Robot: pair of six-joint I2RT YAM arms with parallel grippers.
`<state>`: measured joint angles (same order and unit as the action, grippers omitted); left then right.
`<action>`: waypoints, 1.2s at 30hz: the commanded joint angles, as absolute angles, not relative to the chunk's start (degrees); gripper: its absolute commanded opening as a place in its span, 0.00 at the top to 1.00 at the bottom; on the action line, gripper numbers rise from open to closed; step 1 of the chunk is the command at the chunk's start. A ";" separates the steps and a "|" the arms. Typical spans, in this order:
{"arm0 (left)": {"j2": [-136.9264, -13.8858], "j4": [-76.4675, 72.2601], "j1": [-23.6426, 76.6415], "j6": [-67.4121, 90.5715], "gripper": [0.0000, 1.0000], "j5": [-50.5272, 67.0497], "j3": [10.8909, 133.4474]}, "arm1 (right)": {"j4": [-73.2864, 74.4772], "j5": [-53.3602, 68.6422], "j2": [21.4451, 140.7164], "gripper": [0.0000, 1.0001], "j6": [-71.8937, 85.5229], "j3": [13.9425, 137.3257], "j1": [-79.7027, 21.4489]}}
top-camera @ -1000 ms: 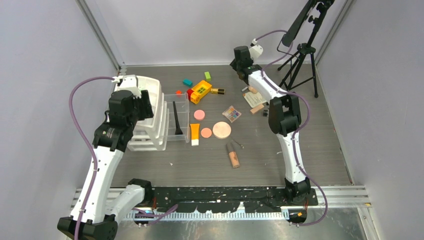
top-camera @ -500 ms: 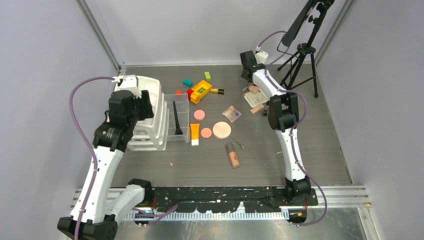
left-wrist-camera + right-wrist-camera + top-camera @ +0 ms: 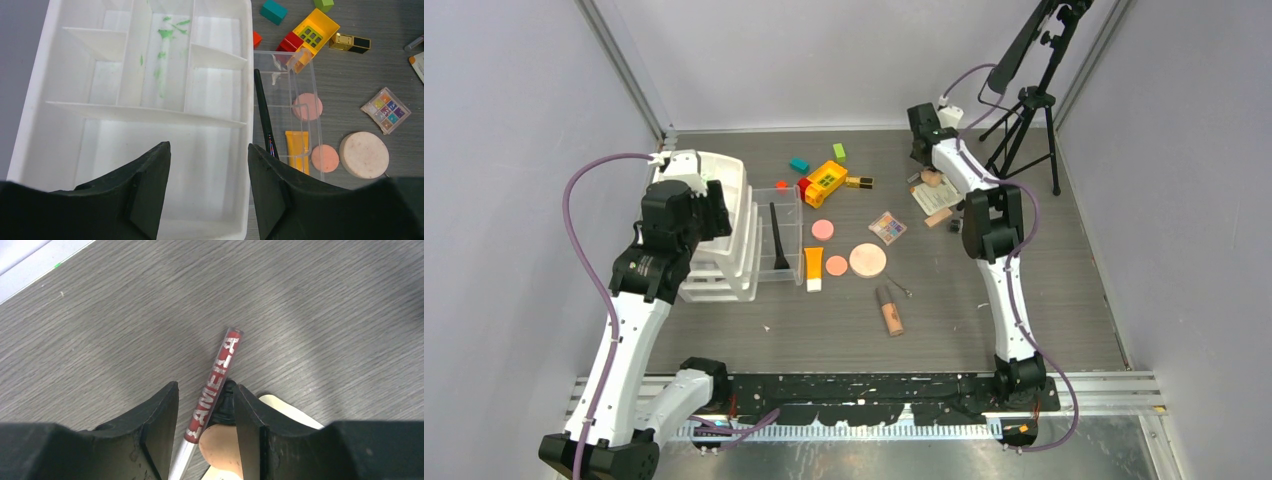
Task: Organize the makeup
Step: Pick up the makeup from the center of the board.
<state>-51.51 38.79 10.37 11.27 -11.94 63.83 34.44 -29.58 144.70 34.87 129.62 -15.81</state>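
My right gripper (image 3: 206,387) is open at the far right of the table (image 3: 724,340), low over a red pencil (image 3: 215,382). The pencil lies on the table between the fingers, beside a beige tube's (image 3: 222,450) black neck. My left gripper (image 3: 208,146) hangs open and empty above the white divided tray (image 3: 60,115). A black brush (image 3: 778,238) lies in the clear box (image 3: 790,197). On the table lie an orange tube (image 3: 813,268), pink compact (image 3: 823,229), peach compacts (image 3: 868,260), eyeshadow palette (image 3: 887,227), gold-black lipstick (image 3: 859,182) and a beige tube (image 3: 890,312).
A yellow-and-red toy brick (image 3: 824,182) sits with teal (image 3: 799,164), green (image 3: 839,151) and red (image 3: 782,184) blocks behind the clear box. A pale card (image 3: 934,197) and another beige tube (image 3: 939,217) lie by the right arm. A black tripod (image 3: 1034,100) stands at the back right.
The right gripper has shifted a little to the right at the back of the table and its jaws have widened. The left arm has not moved.
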 commanded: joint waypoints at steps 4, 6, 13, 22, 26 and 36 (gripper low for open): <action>-51.03 36.12 9.93 10.55 0.40 -11.34 63.65 | 34.64 -26.85 146.25 0.51 37.21 130.24 -14.81; -51.00 36.13 9.95 10.55 0.40 -11.34 63.65 | 35.28 -26.06 147.26 0.54 37.29 131.16 -14.68; -51.08 36.17 9.93 10.54 0.40 -11.42 63.51 | 36.21 -23.91 149.40 0.67 36.20 132.82 -14.37; -51.41 36.18 9.93 10.63 0.40 -11.34 63.56 | 27.93 -19.46 145.24 0.96 34.24 127.23 -14.49; -51.48 36.17 9.93 10.63 0.40 -11.40 63.55 | 22.65 -18.67 141.46 1.00 34.43 122.72 -14.79; -51.64 36.12 9.88 10.60 0.40 -11.43 63.55 | 26.47 -19.11 141.51 1.00 32.92 123.86 -14.91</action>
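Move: The red makeup pen lies almost under the right hand, its middle about 2 cm ahead, 1 cm to the right and some 3 cm below. A peach piece with a black cap sits against it, about 1 cm back and 3 cm to the right of that hand; the white card is some 6 cm back and 5 cm right. From the left hand the pen lies roughly 34 cm ahead, 56 cm right and 26 cm below. Onto the red pen, already between the open fingers' line, the right hand sinks about 2.5 cm and closes from half open to nearly shut over it. While closing and just after, it eases forward and left about 2 cm each, rising some 1 cm and rolling slightly, away from the peach piece. ##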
